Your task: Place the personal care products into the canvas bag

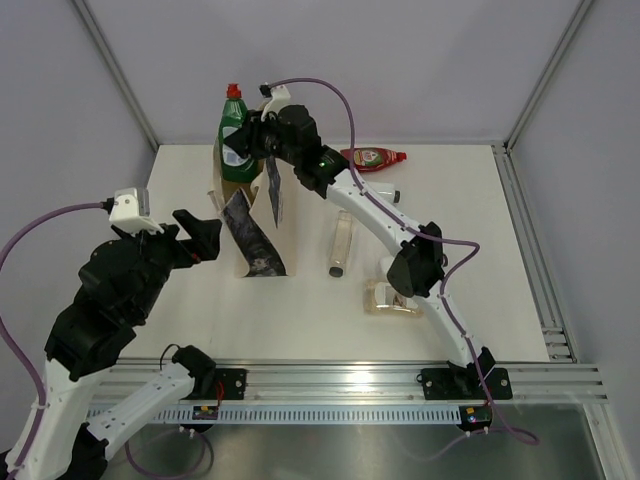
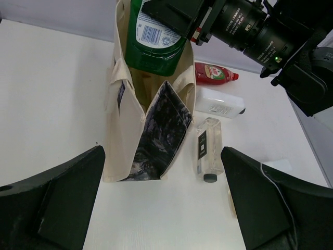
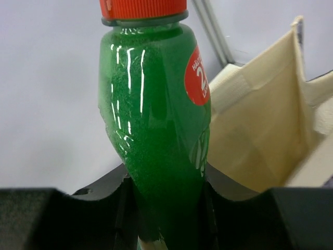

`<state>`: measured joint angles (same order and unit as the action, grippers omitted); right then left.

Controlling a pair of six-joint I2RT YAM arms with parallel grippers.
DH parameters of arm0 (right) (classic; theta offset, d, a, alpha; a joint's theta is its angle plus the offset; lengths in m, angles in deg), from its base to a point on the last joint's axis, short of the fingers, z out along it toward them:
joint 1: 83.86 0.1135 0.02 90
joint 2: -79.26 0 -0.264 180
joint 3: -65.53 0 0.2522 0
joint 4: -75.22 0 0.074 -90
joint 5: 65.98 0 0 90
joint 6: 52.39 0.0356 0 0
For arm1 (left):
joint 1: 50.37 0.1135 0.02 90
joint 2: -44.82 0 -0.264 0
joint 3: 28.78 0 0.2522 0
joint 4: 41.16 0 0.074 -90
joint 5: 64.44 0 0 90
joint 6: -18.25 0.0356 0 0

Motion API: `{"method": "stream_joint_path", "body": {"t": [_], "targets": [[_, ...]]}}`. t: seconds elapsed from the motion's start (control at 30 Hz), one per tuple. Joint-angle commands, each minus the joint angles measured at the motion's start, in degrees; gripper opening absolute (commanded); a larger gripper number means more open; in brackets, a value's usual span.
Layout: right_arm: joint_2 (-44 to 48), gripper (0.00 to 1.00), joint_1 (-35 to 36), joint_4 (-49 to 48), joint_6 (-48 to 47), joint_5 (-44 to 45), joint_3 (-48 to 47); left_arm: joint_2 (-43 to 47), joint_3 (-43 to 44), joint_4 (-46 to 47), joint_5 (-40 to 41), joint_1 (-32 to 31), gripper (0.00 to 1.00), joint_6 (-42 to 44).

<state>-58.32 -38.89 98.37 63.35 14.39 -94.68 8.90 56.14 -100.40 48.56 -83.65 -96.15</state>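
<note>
My right gripper point(image 1: 256, 140) is shut on a green bottle point(image 1: 233, 128) with a red cap, held upright at the far end of the canvas bag point(image 1: 258, 215). In the left wrist view the green bottle's point(image 2: 156, 39) lower end sits in the open mouth of the bag point(image 2: 125, 130). The right wrist view shows my right gripper point(image 3: 166, 208) clamped on the green bottle point(image 3: 156, 125), with the bag point(image 3: 260, 135) beside it. My left gripper point(image 1: 200, 236) stands open, left of the bag and apart from it. Nothing lies between the left gripper's point(image 2: 161, 208) fingers.
Right of the bag lie a red bottle point(image 1: 375, 158), a white bottle point(image 2: 218, 102), a slim clear bottle point(image 1: 341, 243) and a clear amber one point(image 1: 390, 297) under my right arm. A metal rail runs along the table's near edge point(image 1: 330, 375).
</note>
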Motion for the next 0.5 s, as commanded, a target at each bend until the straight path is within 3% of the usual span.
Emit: {"method": "stream_joint_path", "body": {"t": [0.0,0.07,0.2,0.23,0.43,0.47], "targets": [[5.5,0.02,-0.9,-14.0,-6.7,6.2,1.2,1.1,-1.3,-0.1,3.1,0.1,0.99,-1.0],[6.6,0.07,-0.9,-14.6,-8.5,7.0,4.1,1.4,-1.7,0.6,3.2,0.1,0.99,-0.8],[9.3,0.31,-0.9,-16.0,-14.4,6.1,10.0,1.0,-2.6,1.5,2.9,0.1,0.99,-0.6],[10.2,0.43,-0.9,-16.0,-15.3,4.4,10.9,0.9,-2.8,2.0,2.8,0.1,0.99,-0.5],[12.2,0.66,-1.0,-16.8,-19.7,-0.2,15.1,0.7,-4.0,3.7,1.8,0.1,0.99,-0.7],[12.3,0.74,-1.0,-16.6,-19.8,-0.4,15.1,0.7,-4.1,3.8,1.6,0.1,0.99,-0.9]]}}
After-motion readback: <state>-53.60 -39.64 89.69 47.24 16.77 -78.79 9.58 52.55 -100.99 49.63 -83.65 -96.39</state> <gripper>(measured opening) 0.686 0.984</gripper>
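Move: The right hand still holds the green bottle upright above the canvas bag, whose mouth lies almost straight under its fingers, about 7 cm down and 1 cm back. Some 32 cm below the hand, the clear bottle lies 24 cm to its right and 4 cm back, and the white bottle about 33 cm right and 13 cm ahead. From the empty left hand the bag's mouth is roughly 26 cm ahead, 5 cm right and 10 cm below. Still gripping the green bottle, the right hand lowers it about 6 cm into the canvas bag's mouth, easing a little forward and right while rolling some 15 degrees so the cap end tips left and back. Its fingers then open and let go, and the hand starts back up by 1.5 cm. The open left hand sinks 2.5 cm. ##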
